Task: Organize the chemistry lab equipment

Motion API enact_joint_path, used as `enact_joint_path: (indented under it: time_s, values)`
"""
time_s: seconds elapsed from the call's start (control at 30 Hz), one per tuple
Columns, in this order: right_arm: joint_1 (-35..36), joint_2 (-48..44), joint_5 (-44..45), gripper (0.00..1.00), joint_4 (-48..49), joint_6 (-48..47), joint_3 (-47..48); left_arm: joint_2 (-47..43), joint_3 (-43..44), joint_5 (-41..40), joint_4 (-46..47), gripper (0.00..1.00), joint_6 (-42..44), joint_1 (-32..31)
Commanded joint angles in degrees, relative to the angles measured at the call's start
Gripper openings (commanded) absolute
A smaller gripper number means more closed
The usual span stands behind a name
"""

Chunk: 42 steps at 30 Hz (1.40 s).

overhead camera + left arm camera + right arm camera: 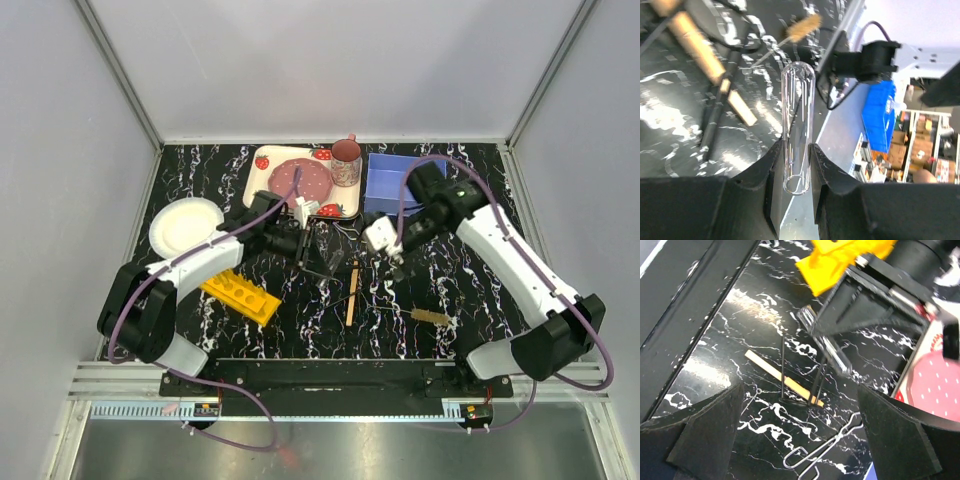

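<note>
A clear glass tube (797,120) sits tilted between the jaws of my left gripper (796,165), which is shut on its open end and held above the table. In the top view the left gripper (303,240) hovers mid-table, right of the yellow rack (240,295). My right gripper (800,435) is open and empty, above the wire tongs (825,455) and the wooden stick (782,380). From above, the right gripper (393,262) is just right of the stick (352,292). The tan-bristled brush (430,317) lies near the front right.
A thin black wire frame (800,385) stands over the stick. The strawberry-print tray (258,180) with pink plate and cup (346,160) sits at the back. A blue box (392,180) is beside it, and a white plate (186,226) at left.
</note>
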Motion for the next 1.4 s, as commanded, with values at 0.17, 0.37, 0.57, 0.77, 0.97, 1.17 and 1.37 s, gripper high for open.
enact_joint_path:
  time_s: [0.17,0.37,0.57,0.77,0.97,1.17,1.37]
  values:
    - [13.4,0.3,16.6,0.98,0.9,1.7,-0.4,-2.7,1.2,9.2,11.7,0.2,-9.3,-8.9]
    - [16.5,0.3,21.7,0.91,2.9,2.9,-3.3,-2.3,1.6,9.8,13.3,0.2,-10.8,-11.0]
    - [18.5,0.2,26.5,0.74,6.2,4.3,-5.8,-1.4,2.3,10.4,13.7,0.2,-10.9,-12.8]
    - [20.3,0.1,27.8,0.49,6.5,5.2,-6.1,-0.6,2.4,10.5,13.6,0.21,-11.3,-13.3]
    - [21.2,-0.6,27.3,0.27,6.4,5.9,-6.8,-1.0,3.1,9.8,12.2,0.25,-10.8,-13.3]
    - [21.3,-2.1,25.4,0.21,6.4,9.3,-6.6,-2.7,4.7,5.5,6.3,0.51,-8.1,-13.2]
    - [21.2,-4.5,21.1,0.2,7.6,16.9,-7.8,-9.3,6.1,-4.5,-1.1,0.79,-6.3,-11.0]
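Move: In the left fingers, pinched near its open rim, the test tube has its middle about 7 cm to the right hand's left, 8 cm below and 1 cm ahead. From the left hand, the open right gripper is roughly 9 cm to the right, 10 cm higher and level fore and aft. On the table, some 25 cm below the right hand, the wooden strip lies 3 cm back and 4 cm left; the wire tongs lie 7 cm ahead and 1 cm right. Bringing the tube back about 8 cm, right 5 cm and up 4 cm, the left hand swings clockwise some 15 degrees and halts at the right gripper. The right hand sinks about 7 cm and draws back 3 cm, its fingers tipping steeper, and closes on the tube's free, rounded end. Only then do the left fingers open wide and ease forward. ##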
